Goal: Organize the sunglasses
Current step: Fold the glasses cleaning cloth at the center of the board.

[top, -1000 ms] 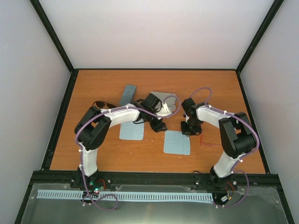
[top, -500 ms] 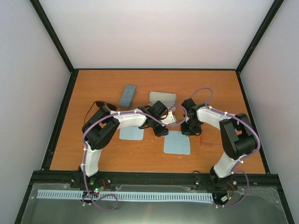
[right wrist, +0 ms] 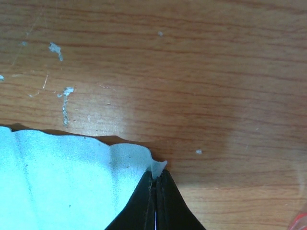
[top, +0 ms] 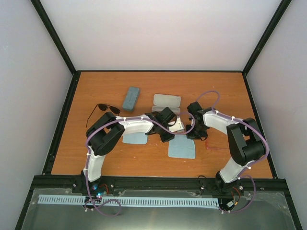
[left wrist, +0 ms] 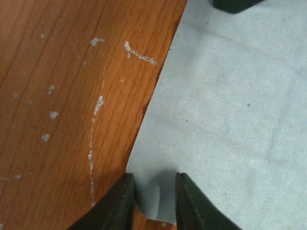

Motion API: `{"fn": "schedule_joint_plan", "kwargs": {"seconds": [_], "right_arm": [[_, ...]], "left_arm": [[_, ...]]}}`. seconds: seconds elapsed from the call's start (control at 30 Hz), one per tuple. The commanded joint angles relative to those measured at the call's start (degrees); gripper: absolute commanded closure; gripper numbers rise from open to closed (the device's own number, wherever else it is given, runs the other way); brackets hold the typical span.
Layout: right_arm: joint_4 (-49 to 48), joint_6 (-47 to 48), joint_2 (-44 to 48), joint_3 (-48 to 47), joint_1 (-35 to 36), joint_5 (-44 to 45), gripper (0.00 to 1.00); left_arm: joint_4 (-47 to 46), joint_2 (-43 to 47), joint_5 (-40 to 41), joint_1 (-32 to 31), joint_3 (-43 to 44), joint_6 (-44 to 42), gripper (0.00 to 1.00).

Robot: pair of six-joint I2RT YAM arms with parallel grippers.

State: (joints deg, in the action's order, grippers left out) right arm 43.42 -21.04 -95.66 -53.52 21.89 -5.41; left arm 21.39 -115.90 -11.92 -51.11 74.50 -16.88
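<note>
The black sunglasses [top: 106, 109] lie at the left of the table, right beside my left arm's elbow. Of the red sunglasses I see only a thin red arm [top: 216, 148] beside the right arm. Both grippers are at the far edge of a light-blue cloth [top: 182, 147]. My left gripper [top: 166, 134] [left wrist: 153, 201] stands narrowly open, its jaws straddling the cloth's [left wrist: 230, 105] left corner. My right gripper [top: 194, 134] [right wrist: 156, 176] is shut on the cloth's [right wrist: 62, 182] right corner, a small tip of fabric sticking up between the fingers.
A blue-grey case [top: 130, 97] lies at the back left and an open pale case [top: 166, 101] behind the grippers. A second light-blue cloth [top: 134, 138] lies under the left forearm. Black frame rails edge the table.
My left arm has swung right and nearer, coming down onto the cloth's left corner with its jaws narrowing. The open case is now uncovered. The right arm has stayed put.
</note>
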Motion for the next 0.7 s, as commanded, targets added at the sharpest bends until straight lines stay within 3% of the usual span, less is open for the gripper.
{"fn": "schedule_joint_plan", "kwargs": {"seconds": [0.0,0.1,0.3,0.67], "right_arm": [[-2.5,-1.4,0.3,2.3,0.5,0.4,0.97],[-2.8,-1.7,0.5,2.4,0.5,0.4,0.97],[-3.0,-1.6,0.7,1.9,0.5,0.3,0.97],[-5.2,0.1,1.9,-1.0,0.3,3.2,0.97]], "left_arm": [[0.8,-0.5,1.1,-1.4,-0.1,-0.5,0.81],[0.9,-0.5,1.4,-1.7,-0.1,-0.8,0.99],[1.1,-0.4,2.2,-2.0,0.1,-0.8,1.0],[-2.4,0.2,11.0,-0.5,2.8,-2.0,0.99]]}}
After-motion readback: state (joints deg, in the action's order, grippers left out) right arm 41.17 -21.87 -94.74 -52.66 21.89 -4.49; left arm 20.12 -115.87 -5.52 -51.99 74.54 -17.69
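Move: The cleaning cloth's far-left corner lies between the left gripper's part-open fingers, practically at table height; the cloth's middle is about 7 cm back and 6 cm right of that hand. The open case stands some 19 cm ahead and 1 cm left, the other cloth about 17 cm left and 2 cm ahead. The right gripper already pinches the far-right corner, with the cloth's middle about 6 cm left and 7 cm back of it. Close the left gripper fully on the cloth's far-left corner, holding the hand nearly still at the table, while the right gripper keeps its pinch on the far-right corner. Once shut, start drawing the left hand forward about 1.5 cm at table height, towards the open case, its wrist turning some 5 degrees; let the right hand follow forward by about half a centimetre. ##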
